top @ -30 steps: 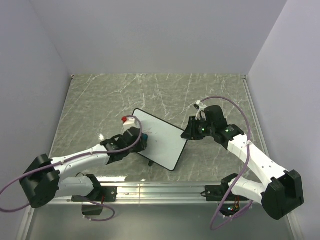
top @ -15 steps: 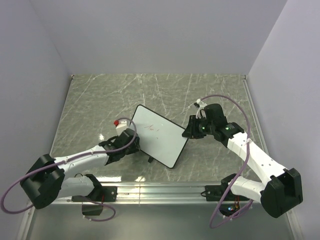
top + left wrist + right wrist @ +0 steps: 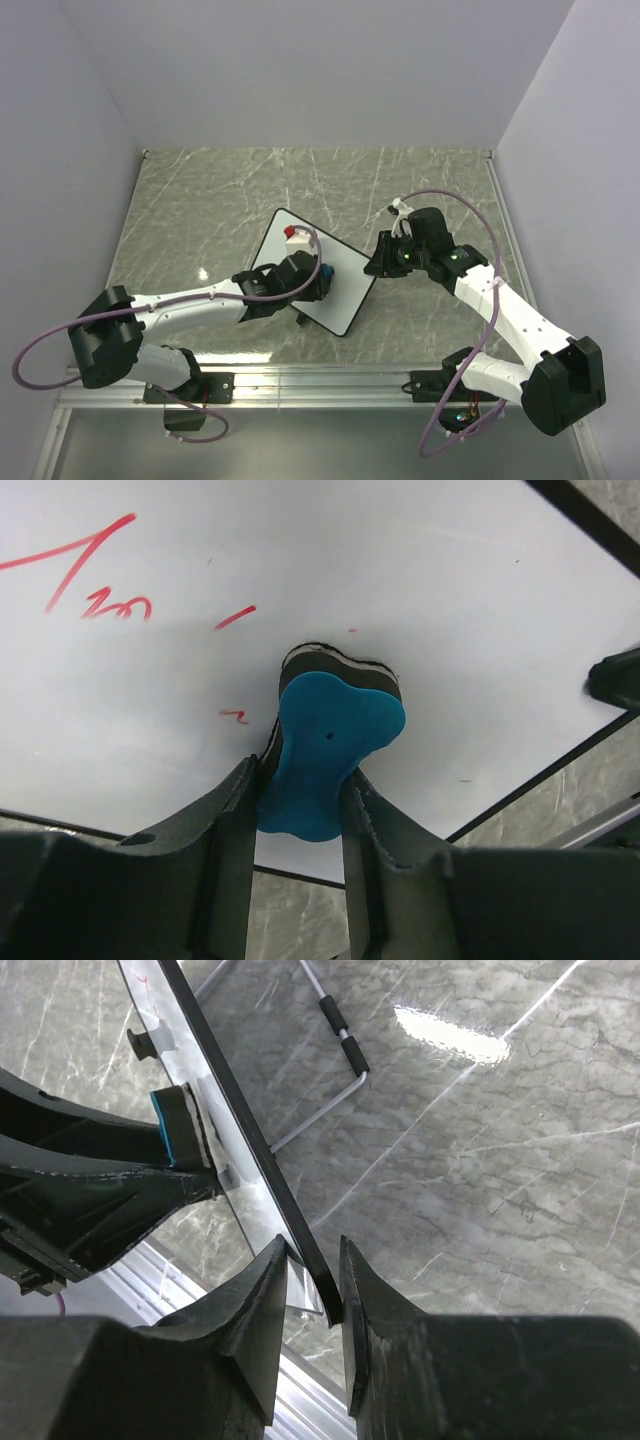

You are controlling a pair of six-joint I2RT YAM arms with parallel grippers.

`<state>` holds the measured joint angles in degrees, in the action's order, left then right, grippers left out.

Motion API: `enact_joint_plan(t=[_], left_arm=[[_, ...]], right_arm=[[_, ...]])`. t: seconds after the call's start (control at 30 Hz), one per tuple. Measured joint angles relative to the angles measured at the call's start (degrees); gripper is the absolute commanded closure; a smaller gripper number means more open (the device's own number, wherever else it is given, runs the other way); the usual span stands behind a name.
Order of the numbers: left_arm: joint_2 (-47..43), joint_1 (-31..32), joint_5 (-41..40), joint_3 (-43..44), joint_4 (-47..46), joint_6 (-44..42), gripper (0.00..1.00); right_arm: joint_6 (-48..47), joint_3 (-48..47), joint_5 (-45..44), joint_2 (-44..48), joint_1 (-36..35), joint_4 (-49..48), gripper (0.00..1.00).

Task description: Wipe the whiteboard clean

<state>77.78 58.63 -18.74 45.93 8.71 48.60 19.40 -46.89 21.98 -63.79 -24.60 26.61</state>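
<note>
The whiteboard [image 3: 350, 288] stands tilted on the marble table, propped on its wire stand [image 3: 338, 1078]. Red scribbles [image 3: 92, 572] remain on its upper left face [image 3: 420, 590]. My left gripper [image 3: 318, 277] is shut on a blue eraser [image 3: 335, 735], whose dark felt side presses flat against the board near its middle. My right gripper [image 3: 376, 266] is shut on the board's right-hand rim, and in the right wrist view the thin black edge [image 3: 240, 1110] runs between its fingers [image 3: 258, 1300]. The eraser [image 3: 172, 1125] also shows there, against the board's face.
The grey marble tabletop [image 3: 200, 200] lies all around the board. White walls close in the back and both sides. An aluminium rail [image 3: 330, 380] with the arm bases runs along the near edge.
My left gripper has swept the eraser from the board's left edge rightward onto its middle. The right gripper has kept its hold on the rim.
</note>
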Motion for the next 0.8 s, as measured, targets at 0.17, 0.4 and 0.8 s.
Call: enact_joint_plan(t=[0.17,0.4,0.8], left_arm=[[1.33,0.04,-0.33,0.20,-0.61,-0.04,1.00],[-2.71,-8.15,0.02,-4.74,-0.74,0.72,1.00],[-3.82,-19.26,0.20,-6.08,1.38,-2.84,1.00]], right_arm=[[-0.02,0.00,-0.04,0.00,0.00,0.00,0.84],[-0.04,0.02,-0.11,0.09,-0.02,0.00,0.84],[-0.02,0.02,-0.07,0.28,-0.02,0.11,0.85]])
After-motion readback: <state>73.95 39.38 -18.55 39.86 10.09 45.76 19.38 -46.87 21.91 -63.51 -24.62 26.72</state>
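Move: The left gripper already holds the blue eraser against the slanted whiteboard. From it, the remaining red marks lie some 9 cm ahead and 6 cm left, about 2 cm below; the middle of the board's left edge is about 11 cm ahead, 16 cm left and 6 cm lower. The board's right corner, in the right gripper, stands about 4 cm ahead, 15 cm right and 4 cm higher. From the right gripper the marks are roughly 6 cm ahead, 21 cm left and 6 cm below. Sweep the left gripper about 12 cm left along the whiteboard and some 6 cm forward, sinking slightly with its slope, so the eraser wipes past the near side of the red marks towards the left edge. Turn the hand about 20 degrees counter-clockwise on the way, keep the eraser gripped, and ease back right a touch at the end. Keep the right gripper still, holding the corner. ##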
